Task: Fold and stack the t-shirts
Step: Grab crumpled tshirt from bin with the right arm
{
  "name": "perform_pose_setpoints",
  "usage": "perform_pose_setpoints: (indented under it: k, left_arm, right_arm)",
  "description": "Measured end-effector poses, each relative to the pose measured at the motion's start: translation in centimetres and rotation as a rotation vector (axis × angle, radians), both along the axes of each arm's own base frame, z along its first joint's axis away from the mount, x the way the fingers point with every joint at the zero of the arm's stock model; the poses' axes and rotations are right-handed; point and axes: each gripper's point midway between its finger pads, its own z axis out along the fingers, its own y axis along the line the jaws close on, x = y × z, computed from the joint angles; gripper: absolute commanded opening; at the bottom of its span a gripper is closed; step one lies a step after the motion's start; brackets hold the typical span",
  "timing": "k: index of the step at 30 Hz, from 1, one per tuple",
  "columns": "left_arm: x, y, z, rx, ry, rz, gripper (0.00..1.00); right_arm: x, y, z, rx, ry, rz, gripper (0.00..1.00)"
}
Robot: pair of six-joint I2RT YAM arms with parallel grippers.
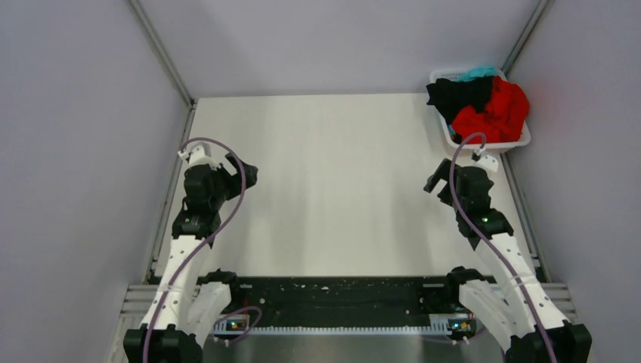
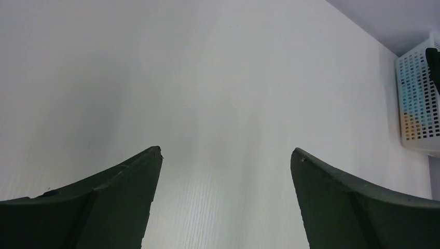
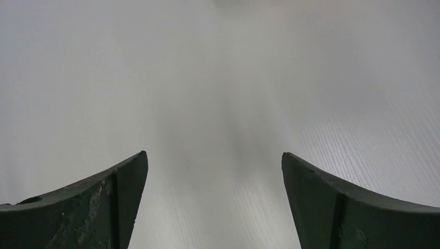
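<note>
The t-shirts lie bunched together in a white mesh basket (image 1: 495, 145) at the table's far right corner: a black one (image 1: 456, 94) on the left, a bright red one (image 1: 500, 112) on the right and a strip of a teal-blue one (image 1: 477, 74) behind them. My left gripper (image 1: 242, 175) (image 2: 225, 150) hovers over the left side of the table, open and holding nothing. My right gripper (image 1: 436, 181) (image 3: 214, 154) hangs open over bare table just in front of the basket, also with nothing between its fingers.
The white table (image 1: 332, 181) is walled by grey panels on the left, back and right. The left wrist view catches the basket's mesh side (image 2: 417, 93) at its right edge. A black rail (image 1: 332, 299) crosses the near edge between the arm bases.
</note>
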Motion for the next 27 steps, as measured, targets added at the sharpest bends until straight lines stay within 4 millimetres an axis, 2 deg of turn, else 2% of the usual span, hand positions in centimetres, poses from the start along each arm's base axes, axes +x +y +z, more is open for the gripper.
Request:
perform_pose_setpoints:
  k: [4,7,11,14,18,22,24,27]
  left_arm:
    - [0.2,-0.1,-0.3,-0.003,0.010,-0.005,0.99]
    - [0.4,-0.2,-0.8,-0.004,0.025,-0.009,0.99]
    - [0.8,-0.2,-1.3,-0.003,0.040,-0.010,0.99]
    - [1.1,-0.1,-1.7,0.000,0.055,-0.005,0.99]
    - [1.6,0.4,-1.3,0.015,0.047,0.017,0.99]
    - [2.4,1.2,-0.4,0.040,0.021,0.057,0.99]
    - [2.8,1.6,0.0,0.051,0.011,0.074,0.99]
    - [3.3,2.0,0.3,0.067,0.004,0.089,0.99]
  right_arm:
    - [0.4,-0.3,0.1,-0.020,0.004,-0.010,0.99]
    - [1.3,-0.2,1.0,-0.033,-0.020,-0.001,0.99]
    - [3.3,-0.3,3.6,-0.068,-0.089,0.010,0.99]
    - [5.4,-0.9,6.6,-0.118,-0.127,-0.015,0.99]
    - [9.8,-2.4,11.8,-0.165,-0.170,-0.077,0.99]
    - [14.9,-4.7,15.1,-0.186,-0.174,-0.140,0.98]
    - [17.8,-5.8,15.8,-0.195,-0.166,-0.161,0.97]
    - [22.6,-7.1,15.3,-0.215,-0.116,-0.181,0.96]
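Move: Ahead of the right hand by about 24 cm and some 12 cm to its right lie the crumpled t-shirts in the white bin, their tops only slightly below it. The black one sits in the bin's left half, about 27 cm ahead and 6 cm right; the red one about 25 cm ahead and 16 cm right. A turquoise one lies at the far rim, about 34 cm ahead and 11 cm right. From the left hand the pile is about 21 cm ahead and 78 cm right. Rising in an arc to clear the bin's rim, the empty right hand speeds forward about 23 cm towards the t-shirts, climbing some 15 cm and drifting right, then levelling off above them. Its wrist rolls left side down and swings clockwise roughly 10 degrees, tipping up a little; the fingers stay wide open. The left hand eases a few centimetres forward and left, fingers open. ##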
